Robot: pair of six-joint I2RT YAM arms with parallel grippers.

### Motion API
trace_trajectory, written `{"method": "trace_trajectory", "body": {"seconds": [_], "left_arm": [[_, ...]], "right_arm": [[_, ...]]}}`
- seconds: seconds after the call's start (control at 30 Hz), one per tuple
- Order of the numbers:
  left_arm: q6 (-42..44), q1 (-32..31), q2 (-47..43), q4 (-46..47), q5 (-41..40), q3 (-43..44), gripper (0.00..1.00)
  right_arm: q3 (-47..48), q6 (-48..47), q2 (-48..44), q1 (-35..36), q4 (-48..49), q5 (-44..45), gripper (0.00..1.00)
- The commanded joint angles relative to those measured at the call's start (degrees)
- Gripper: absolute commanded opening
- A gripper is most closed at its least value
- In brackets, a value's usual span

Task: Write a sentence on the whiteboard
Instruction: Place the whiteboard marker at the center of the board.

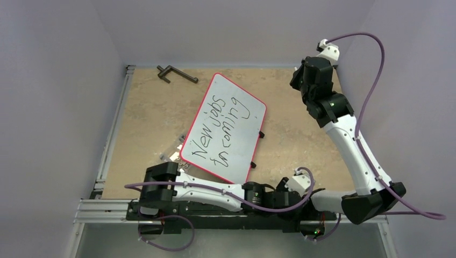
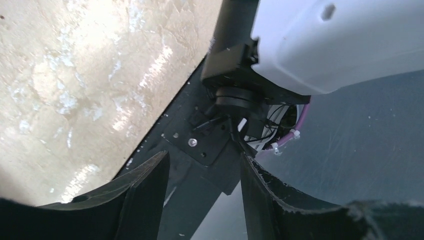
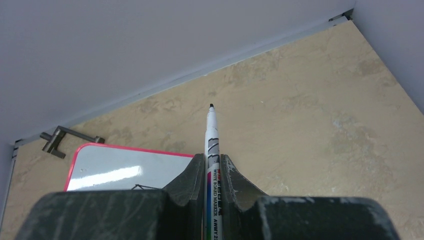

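The whiteboard (image 1: 236, 121), white with a thin red rim, lies tilted at the table's middle. The sentence (image 1: 218, 134) on it reads "New jobs incoming" in black, in two lines. My right gripper (image 3: 212, 159) is raised over the table's back right, off the board, and shut on a whiteboard marker (image 3: 212, 142). The marker's bare tip points toward the far wall. A corner of the whiteboard (image 3: 125, 167) shows at its lower left. My left gripper (image 2: 205, 172) is folded low at the near edge, jaws apart with nothing between them.
A dark metal handle (image 1: 177, 74) lies at the back of the table, beyond the board. A clear box of small parts (image 1: 176, 150) sticks out from under the board's left edge. The left wrist view shows the right arm's white housing (image 2: 340, 45) close ahead.
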Motion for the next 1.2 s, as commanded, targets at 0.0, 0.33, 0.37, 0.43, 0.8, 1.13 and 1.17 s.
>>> {"method": "trace_trajectory", "body": {"seconds": [0.0,0.33,0.37,0.43,0.8,1.13,1.17], "left_arm": [[-4.85,-2.67,2.34,-4.48,-5.08,5.38,0.52],[-2.71,-2.94,-1.86,-2.4,-10.07,-1.78,0.5],[-0.87,-2.52,-3.31,-2.05,-10.79,-3.34,0.51],[3.38,-1.45,-6.19,-1.33,-11.3,-5.86,0.52],[13.22,7.91,-21.78,-2.96,-12.7,-15.38,0.54],[19.0,15.88,-29.31,-1.23,-11.5,-20.44,0.55],[19.33,16.5,-29.87,-1.23,-11.39,-20.82,0.54]], "right_arm": [[1.72,1.51,1.42,-0.92,2.58,1.68,0.0],[-12.84,3.2,-4.04,-1.15,6.15,-5.82,0.0],[-15.4,3.89,-5.8,-1.19,6.31,-6.3,0.0],[-21.3,4.89,-9.66,-1.21,6.9,-7.37,0.0],[-48.8,10.66,-20.78,-1.11,14.0,-15.78,0.0],[-58.38,12.29,-14.18,-1.11,28.13,-26.72,0.0],[-58.81,12.3,-13.1,-1.11,29.29,-27.7,0.0]]}}
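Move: High over the far right of the table, the right hand holds the uncapped marker; the board's center lies about 25 cm to its left, level fore and aft, and 35 cm below. The far clip is 9 cm left and 2 cm back, the near clip 13 cm left and 15 cm back, both equally low. From the empty left hand, the board's center is some 37 cm ahead, 22 cm left and 12 cm below. Sinking nearly 30 cm and drawing back some 10 cm, the right hand brings the still-gripped marker down beside the board's right edge, tipping its fingers about 25 degrees further down and turning slightly counter-clockwise. The left hand, after a small pull back, swings forward and left about 15 cm each way to above the board's near corner, its fingers staying half open. ##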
